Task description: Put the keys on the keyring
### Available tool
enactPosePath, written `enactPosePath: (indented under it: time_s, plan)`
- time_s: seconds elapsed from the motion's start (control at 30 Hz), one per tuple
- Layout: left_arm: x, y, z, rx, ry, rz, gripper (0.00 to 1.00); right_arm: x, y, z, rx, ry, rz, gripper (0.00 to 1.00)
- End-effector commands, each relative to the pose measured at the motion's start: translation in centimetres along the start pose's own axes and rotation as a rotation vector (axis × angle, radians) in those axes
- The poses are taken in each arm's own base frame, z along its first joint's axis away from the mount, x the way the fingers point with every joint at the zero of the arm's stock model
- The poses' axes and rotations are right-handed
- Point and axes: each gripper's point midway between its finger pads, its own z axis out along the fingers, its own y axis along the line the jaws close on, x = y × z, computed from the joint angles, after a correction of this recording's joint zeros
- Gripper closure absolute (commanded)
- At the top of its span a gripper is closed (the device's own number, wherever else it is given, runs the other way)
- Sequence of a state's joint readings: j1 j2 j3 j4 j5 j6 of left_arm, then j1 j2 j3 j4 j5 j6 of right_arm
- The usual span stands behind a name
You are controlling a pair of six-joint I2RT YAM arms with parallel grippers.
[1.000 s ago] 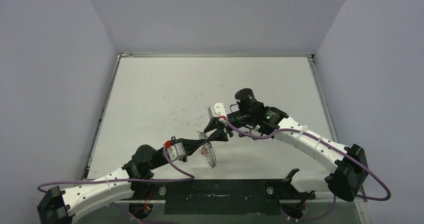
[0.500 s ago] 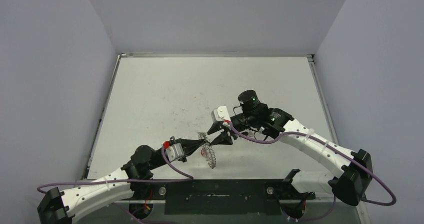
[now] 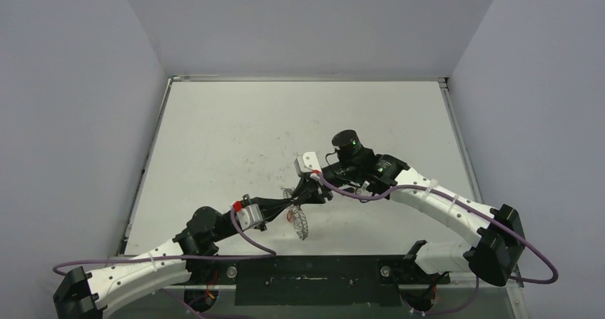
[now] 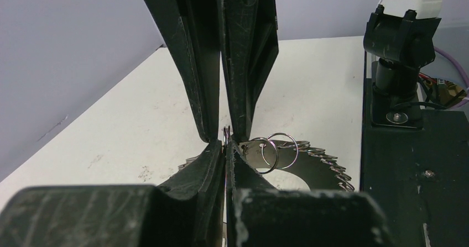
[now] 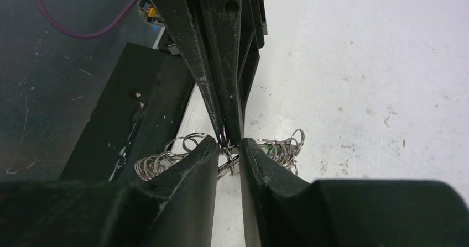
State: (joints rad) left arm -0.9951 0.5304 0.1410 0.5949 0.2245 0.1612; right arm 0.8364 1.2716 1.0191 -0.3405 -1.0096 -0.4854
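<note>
The keyring (image 3: 302,223) is a grey scalloped ring carrying several small wire loops, and it hangs well above the table. My left gripper (image 3: 294,203) is shut on its edge. In the left wrist view my left gripper (image 4: 226,145) pinches a thin metal edge, with the keyring (image 4: 315,167) behind it. My right gripper (image 3: 305,193) meets it tip to tip. In the right wrist view my right gripper (image 5: 228,143) stands narrowly open, its tips either side of the left fingers (image 5: 221,64) and wire loops of the keyring (image 5: 282,147). The keys are not in view.
A black base plate (image 3: 314,272) runs along the near table edge between the arm bases. Purple cables (image 3: 357,194) loop along both arms. Grey walls enclose the white table (image 3: 285,119) on three sides.
The right gripper drew back to the right, then returned to the left gripper's tips with its jaws narrower. The left gripper and keyring stayed put.
</note>
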Motion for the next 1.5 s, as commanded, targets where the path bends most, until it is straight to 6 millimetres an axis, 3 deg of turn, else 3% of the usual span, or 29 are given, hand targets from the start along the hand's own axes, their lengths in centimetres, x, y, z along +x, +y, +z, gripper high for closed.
enactPosePath:
  time_s: [0.0, 0.1, 0.13, 0.37, 0.5, 0.7, 0.83, 1.1, 1.47]
  plan:
    - [-4.3, 0.7, 0.5, -0.014, -0.135, 0.025, 1.00, -1.0, -0.4, 0.7, -0.014, -0.043, -0.045, 0.83]
    - [-4.3, 0.7, 0.5, -0.014, -0.135, 0.027, 1.00, -0.8, -0.5, 0.8, -0.017, -0.031, -0.045, 0.99]
    - [-4.3, 0.7, 0.5, -0.014, -0.137, 0.027, 1.00, -0.8, -0.5, 0.7, -0.019, -0.025, -0.044, 1.00]
    - [-3.7, 1.2, 0.3, -0.047, -0.108, 0.024, 1.00, -0.5, -0.6, -0.2, 0.020, 0.047, -0.043, 1.00]
    - [-2.9, 2.1, 0.0, -0.098, -0.044, 0.016, 0.82, 0.1, -0.6, -0.8, 0.039, 0.157, 0.001, 1.00]
    - [-1.9, 2.7, -0.8, -0.111, 0.099, 0.052, 0.72, 2.2, -0.3, -0.9, 0.042, 0.404, 0.089, 1.00]
    - [-1.4, 2.6, -1.2, -0.088, 0.182, 0.070, 0.66, 2.1, -1.0, -1.1, 0.081, 0.502, 0.134, 1.00]
    - [-0.4, 1.4, -0.9, -0.008, 0.270, 0.047, 0.61, 0.9, -1.9, -0.5, 0.118, 0.531, 0.163, 1.00]
    - [0.9, 1.3, 1.1, 0.010, 0.312, 0.001, 0.61, 0.9, -1.8, 0.1, 0.109, 0.549, 0.164, 1.00]
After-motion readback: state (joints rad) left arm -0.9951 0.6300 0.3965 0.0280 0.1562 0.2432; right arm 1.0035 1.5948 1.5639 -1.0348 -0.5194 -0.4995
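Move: The small ring the right fingers are about to shut on stands between their open tips, within about 1 cm to that hand's left; it is still pinched in the left hand's tips. The keyring plate hangs from it, its middle some 3 cm back of and 5 cm below the left hand, with the red tag about 5 cm back, 1 cm left and 8 cm down. The black fob lies on the table roughly 15 cm right, level, 20 cm below. Almost in place, the right fingers shut on the small ring; then the left fingers open, let go of it and slip about 2 cm left, a little forward and up, before sinking some 5 cm towards the plate's rim, tipping down. Keeping its pinch, the right hand sinks about 2.5 cm and eases forward, its fingers tipping some 30 degrees downward. ##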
